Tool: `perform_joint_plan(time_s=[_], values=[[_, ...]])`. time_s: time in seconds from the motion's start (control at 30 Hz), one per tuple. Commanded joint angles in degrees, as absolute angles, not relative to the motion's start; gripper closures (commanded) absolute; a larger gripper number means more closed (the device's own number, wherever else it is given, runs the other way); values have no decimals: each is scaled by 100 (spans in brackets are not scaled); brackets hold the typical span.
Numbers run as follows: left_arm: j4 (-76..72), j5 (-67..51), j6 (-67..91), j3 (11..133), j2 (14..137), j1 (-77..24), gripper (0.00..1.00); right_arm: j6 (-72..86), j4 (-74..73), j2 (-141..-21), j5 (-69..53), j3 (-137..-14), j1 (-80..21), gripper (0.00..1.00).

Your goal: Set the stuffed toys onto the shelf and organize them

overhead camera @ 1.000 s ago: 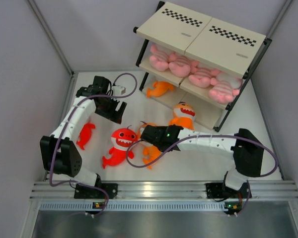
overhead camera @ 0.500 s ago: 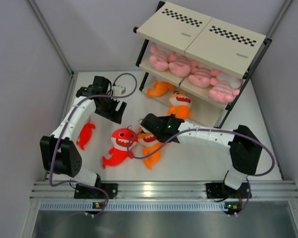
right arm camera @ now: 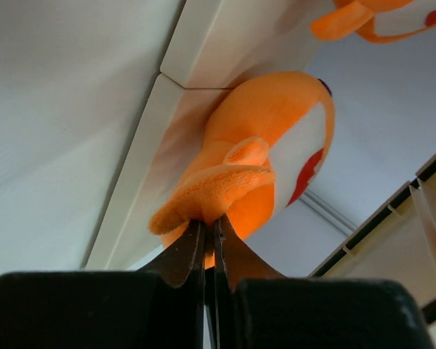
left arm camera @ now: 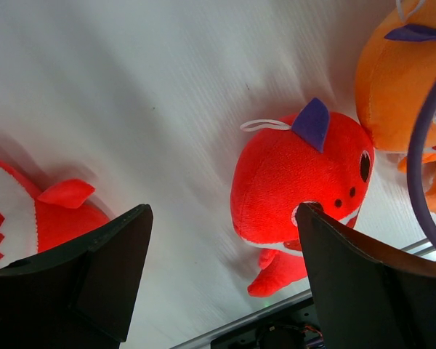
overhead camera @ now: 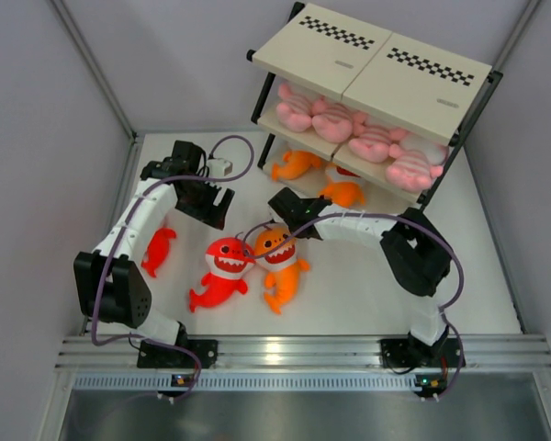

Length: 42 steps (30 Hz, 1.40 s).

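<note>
The shelf stands at the back right, with several pink striped plushies on its middle tier and an orange shark on the lower tier. My right gripper is shut on the tail fin of a second orange shark and holds it at the lower tier's front edge. In the right wrist view the gripper pinches that shark beside the cream board. My left gripper is open and empty, above a red shark, which also shows in the left wrist view.
A third orange shark lies on the table beside the red one. Another red shark lies by the left wall. A purple cable loops over the table sharks. The right forearm spans the space before the shelf.
My right gripper has carried its orange shark back and down to the shelf's lower tier, uncovering the orange shark on the table. The left arm has not moved.
</note>
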<state>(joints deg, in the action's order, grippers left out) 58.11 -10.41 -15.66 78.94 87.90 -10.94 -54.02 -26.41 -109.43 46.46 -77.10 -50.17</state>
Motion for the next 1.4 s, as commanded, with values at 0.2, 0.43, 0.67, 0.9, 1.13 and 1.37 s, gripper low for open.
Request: perform_joint_plan(time_s=[0.2,0.43,0.67,0.9,1.13,1.37], values=[[5625,-1002,-1661,7998,8578,-1099,13,-5528,-1522,-11470,4932,-8156,-4439,98],[5616,-984,-1661,7989,8578,-1099,13,-5519,-1082,-11733,4808,-8349,-4254,92],[5616,-923,-1661,7972,8569,-1099,13,-5529,-1186,-11532,4782,-8148,-4342,64],[5625,-923,-1661,7989,8552,-1099,13,-4852,-2012,-10584,4255,-8183,-4885,38],[5625,-835,-1670,7937,8499,-1099,13,-4122,-2171,-8879,3218,-7244,-5361,36],[5616,-800,-1635,7849,8613,-1099,13,-4992,-1723,-6997,743,-4978,-6292,31]])
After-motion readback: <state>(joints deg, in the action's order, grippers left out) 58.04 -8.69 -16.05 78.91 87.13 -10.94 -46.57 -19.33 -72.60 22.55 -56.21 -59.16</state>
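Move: The right hand, shut on the orange shark's tail, has its place on the lower shelf about 8 cm ahead, 6 cm to the right and some 4 cm below. The shelved orange shark is roughly 14 cm ahead and 5 cm left, at much the same height as that place. On the table, some 10 cm below the hand, the loose orange shark is 15 cm back and 11 cm left, the red shark 16 cm back and 23 cm left. From the left hand the shelf place is about 15 cm ahead, 30 cm right and 7 cm below. Forward about 6 cm, easing a little right and down, the right hand slides the orange shark farther onto the lower shelf by its tail, then opens the fingers to well over half and lets go. It draws back some 16 cm towards the loose orange shark, rising about 10 cm and drifting left, while the wrist rolls its left side up by some 30 degrees. ##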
